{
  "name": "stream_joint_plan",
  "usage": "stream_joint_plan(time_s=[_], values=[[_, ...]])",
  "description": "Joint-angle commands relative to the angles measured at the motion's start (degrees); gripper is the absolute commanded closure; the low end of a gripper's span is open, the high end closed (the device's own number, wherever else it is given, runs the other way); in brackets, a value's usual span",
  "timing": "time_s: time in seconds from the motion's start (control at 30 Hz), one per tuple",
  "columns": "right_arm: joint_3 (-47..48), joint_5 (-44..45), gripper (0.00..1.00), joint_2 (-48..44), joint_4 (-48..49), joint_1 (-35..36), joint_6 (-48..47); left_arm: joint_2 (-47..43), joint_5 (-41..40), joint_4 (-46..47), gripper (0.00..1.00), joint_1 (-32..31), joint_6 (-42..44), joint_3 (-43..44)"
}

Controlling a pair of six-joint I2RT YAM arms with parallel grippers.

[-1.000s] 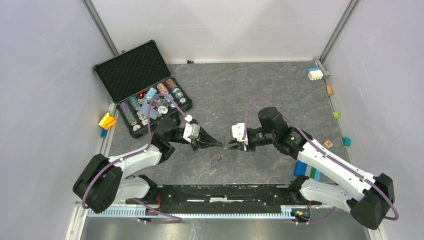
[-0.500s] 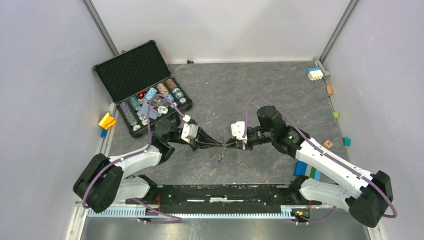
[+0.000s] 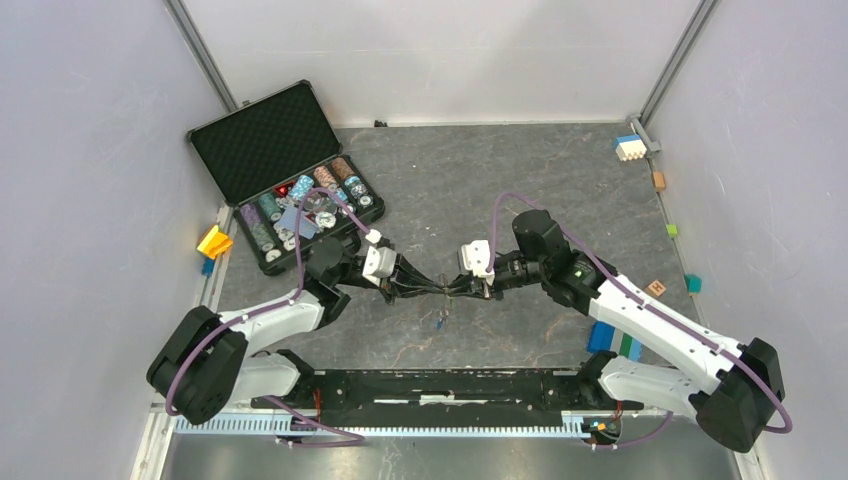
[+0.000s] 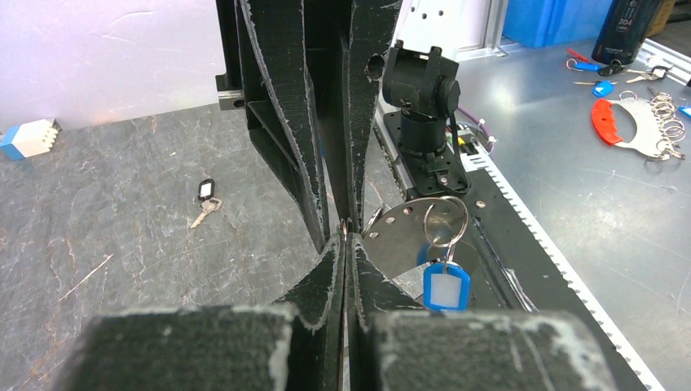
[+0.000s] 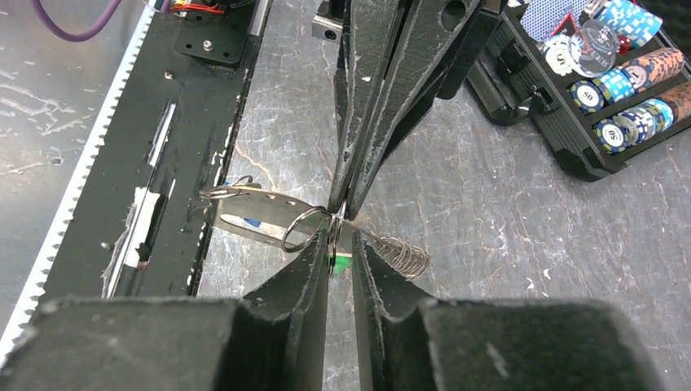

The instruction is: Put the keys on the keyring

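My left gripper [image 3: 437, 289] [image 4: 345, 240] is shut on the keyring [image 4: 398, 240], a silvery curved strip with holes and a coiled stretch [image 5: 405, 257]. The blue-tagged key [image 4: 446, 287] hangs from the keyring on its split ring, and shows small below the grippers in the top view. My right gripper [image 3: 458, 289] [image 5: 342, 244] meets the left one tip to tip, its jaws narrowed on the green-tagged key [image 5: 339, 262], whose ring stands edge-on at the keyring [image 5: 261, 213]. The black-tagged key [image 4: 205, 194] lies loose on the table.
An open case of poker chips [image 3: 262, 140] sits at the back left, close behind the left arm. Toy blocks lie along the edges: white-blue [image 3: 628, 148], yellow [image 3: 213, 241], blue and green [image 3: 612, 340]. The black base rail [image 3: 440, 385] runs along the near edge.
The right gripper has moved left until its tips meet the left gripper's at the keyring, and its jaws have narrowed. The left gripper has stayed put, still shut.
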Motion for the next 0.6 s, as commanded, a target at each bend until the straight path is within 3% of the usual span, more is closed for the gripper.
stream_joint_plan(time_s=[0.0,0.27,0.47,0.57], values=[[-0.09,-1.31,0.8,0.47,3.37,-0.24,1.44,0.16,-0.47,3.79,0.98,0.09,-1.47,-0.08],[-0.75,-0.8,0.86,0.72,4.37,-0.29,1.92,0.08,-0.48,3.8,0.98,0.09,-1.55,-0.17],[-0.96,0.62,1.0,0.11,4.17,-0.25,1.72,0.08,-0.48,3.59,0.98,0.13,-1.47,-0.26],[-0.55,2.84,1.0,-0.52,3.45,-0.24,1.22,-0.25,-0.4,1.15,0.98,0.09,0.3,-0.19]])
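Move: The small metal ring of the keyring sits right at both hands' tips: already pinched by the left, it stands about 1 cm to the left of the right hand's point, between its part-open fingers. From the right hand, the keyring's bundle of rings lies about 3 cm ahead, 1 cm left and 2 cm below; the blue tag hangs some 6 cm back, 1 cm left and 4 cm lower. Barely shifting, the right hand eases under half a centimetre left towards the left fingertips, then settles about as little downward, while its fingers go from roughly a fifth open to shut, pinching the small metal ring beside the left hand's grip. The left hand stays in place and keeps its own pinch. ##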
